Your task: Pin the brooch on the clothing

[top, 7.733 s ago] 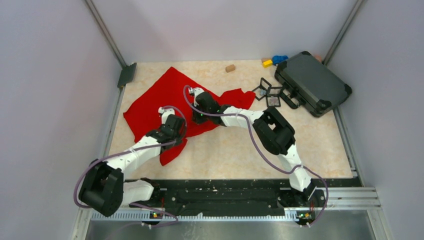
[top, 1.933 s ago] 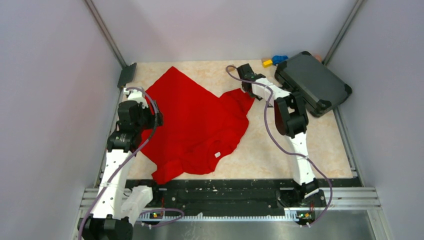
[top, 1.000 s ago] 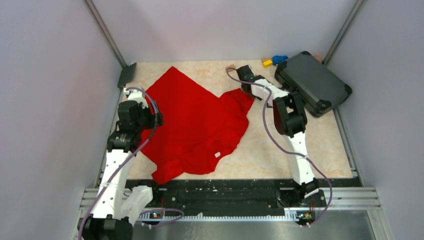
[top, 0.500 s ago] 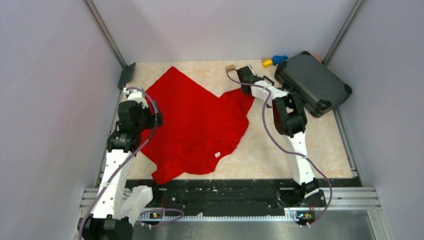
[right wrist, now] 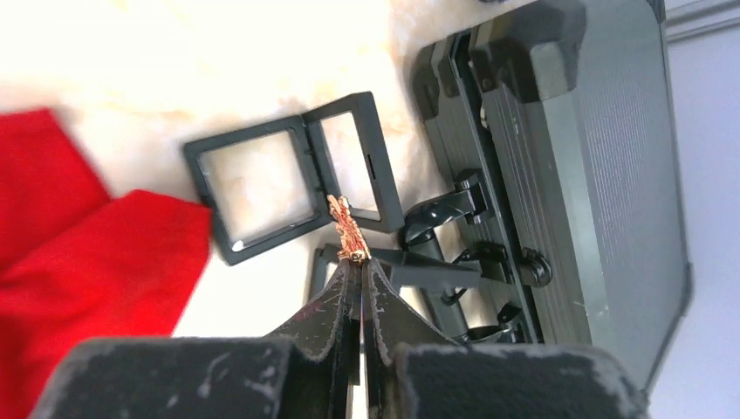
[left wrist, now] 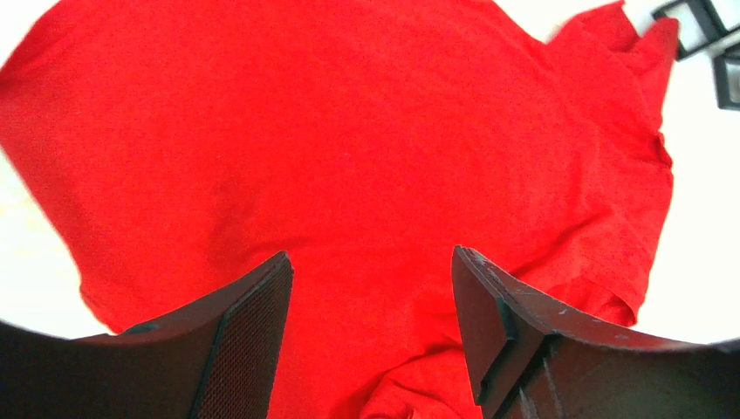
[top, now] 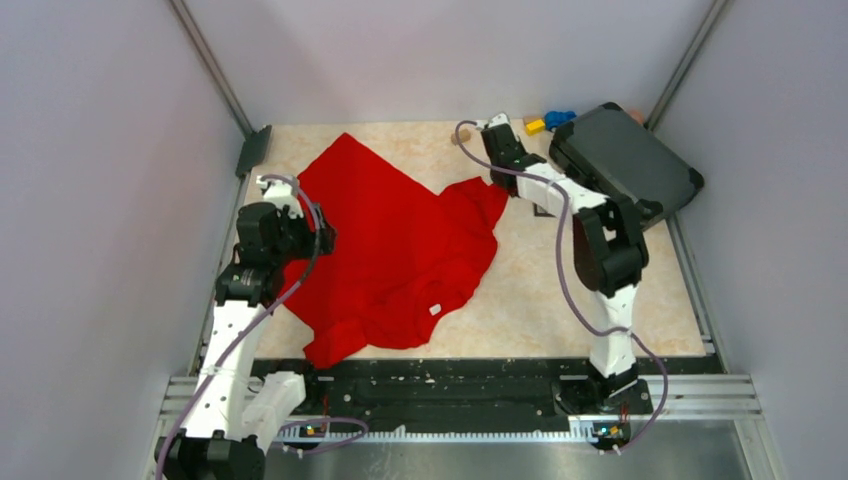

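Note:
The clothing (top: 390,240) is a big red garment spread on the table's left half, with a small white tag (top: 435,309) near its front hem. My right gripper (right wrist: 359,262) is shut on the brooch (right wrist: 347,229), a small gold-brown piece that sticks out of its tips. In the right wrist view it hangs above an open black frame box (right wrist: 288,175). In the top view the right gripper (top: 497,130) is at the back of the table, just past the clothing's right corner. My left gripper (left wrist: 369,253) hovers open over the clothing (left wrist: 366,131), holding nothing.
A black hard case (top: 625,165) lies at the back right, with a yellow block (top: 535,127) and a blue piece (top: 560,118) beside it. A dark plate (top: 253,148) leans at the back left corner. Grey walls close in both sides.
My right gripper has shut on the brooch and drawn it up from the frame box, its elbow swinging right. The left arm has risen and opened its gripper.

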Tool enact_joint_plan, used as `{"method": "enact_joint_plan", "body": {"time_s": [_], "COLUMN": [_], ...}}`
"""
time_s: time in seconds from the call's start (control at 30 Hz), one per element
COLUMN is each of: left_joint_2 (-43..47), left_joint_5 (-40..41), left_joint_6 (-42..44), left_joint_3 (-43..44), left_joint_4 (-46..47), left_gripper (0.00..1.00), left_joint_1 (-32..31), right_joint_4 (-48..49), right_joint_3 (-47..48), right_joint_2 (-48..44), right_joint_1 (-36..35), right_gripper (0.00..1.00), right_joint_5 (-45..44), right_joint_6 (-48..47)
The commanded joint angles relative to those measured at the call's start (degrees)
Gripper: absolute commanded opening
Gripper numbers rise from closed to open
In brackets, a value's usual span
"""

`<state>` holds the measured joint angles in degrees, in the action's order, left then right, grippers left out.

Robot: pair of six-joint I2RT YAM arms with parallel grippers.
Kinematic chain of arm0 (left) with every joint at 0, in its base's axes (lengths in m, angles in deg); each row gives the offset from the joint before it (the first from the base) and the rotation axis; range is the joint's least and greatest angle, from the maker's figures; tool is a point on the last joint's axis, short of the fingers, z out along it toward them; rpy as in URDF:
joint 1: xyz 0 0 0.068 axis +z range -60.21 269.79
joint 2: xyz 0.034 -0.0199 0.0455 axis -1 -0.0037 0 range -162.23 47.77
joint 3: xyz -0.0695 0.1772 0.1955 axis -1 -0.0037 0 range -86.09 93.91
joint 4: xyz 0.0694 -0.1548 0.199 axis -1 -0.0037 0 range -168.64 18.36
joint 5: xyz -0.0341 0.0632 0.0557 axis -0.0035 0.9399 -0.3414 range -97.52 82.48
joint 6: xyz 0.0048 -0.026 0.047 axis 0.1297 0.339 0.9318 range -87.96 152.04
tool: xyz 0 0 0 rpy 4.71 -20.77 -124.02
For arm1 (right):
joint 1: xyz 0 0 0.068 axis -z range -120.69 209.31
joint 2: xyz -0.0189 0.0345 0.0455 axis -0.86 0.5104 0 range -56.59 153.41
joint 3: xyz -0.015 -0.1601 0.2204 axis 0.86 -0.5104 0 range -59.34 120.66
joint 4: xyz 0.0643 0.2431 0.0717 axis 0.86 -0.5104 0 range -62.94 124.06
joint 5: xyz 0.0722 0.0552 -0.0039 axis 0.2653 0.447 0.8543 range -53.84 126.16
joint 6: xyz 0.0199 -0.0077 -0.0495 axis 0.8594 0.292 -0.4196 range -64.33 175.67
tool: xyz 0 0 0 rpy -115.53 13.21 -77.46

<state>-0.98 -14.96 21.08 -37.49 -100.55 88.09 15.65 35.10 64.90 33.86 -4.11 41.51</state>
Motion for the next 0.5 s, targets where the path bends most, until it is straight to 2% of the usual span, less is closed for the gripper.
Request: {"method": "enact_joint_plan", "body": {"time_s": [0.0,0.2,0.33,0.47], "left_joint_2": [-0.02,-2.99,-7.38,-9.58], "left_joint_5": [-7.07,-14.24,-25.21,-35.26], "left_joint_6": [1.80,2.93,-0.34,-4.87], "left_joint_3": [-0.76,-0.56,2.24,3.54], "left_joint_4": [4.21,5.47,6.19,11.93], "left_gripper": [0.71,0.71,0.70,0.70], "left_joint_1": [-1.35,-7.92,-11.74,-12.45], "right_joint_4": [0.28,-2.66,-2.17,-2.95], "right_joint_3": [-2.51,-9.18,-15.22,-19.39], "right_joint_2": [-11.52,-21.50,-26.78,-30.22], "right_joint_1": [-0.74,-0.74,-0.75,-0.95], "right_gripper": [0.00,0.00,0.00,0.00], "right_joint_5": [10.52,35.27,52.31,67.14], "right_joint_6": [7.14,13.49,17.18,17.49]}}
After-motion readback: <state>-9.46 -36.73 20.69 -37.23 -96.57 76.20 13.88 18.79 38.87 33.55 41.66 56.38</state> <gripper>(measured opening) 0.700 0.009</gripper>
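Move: My right hand already pinches the brooch; the middle of the red clothing it goes to lies about 38 cm to its left, 16 cm back and 9 cm below. The nearest black open frame is some 2 cm ahead and 2 cm left, 9 cm down, the wooden block 15 cm ahead and 18 cm left. From my left hand the clothing's white tag lies roughly 21 cm right, 8 cm back and 20 cm below, the clothing's middle 7 cm ahead and 7 cm right. Keeping the brooch shut in my fingertips, I lift my right hand away from the black frames and carry it left and back, about 10 cm each way, over the clothing's right corner, rising mostly early while the hand rolls left side up and swings counter-clockwise. Meanwhile my open left hand sweeps about 12 cm right above the clothing towards the white tag, turning some 30 degrees clockwise. ##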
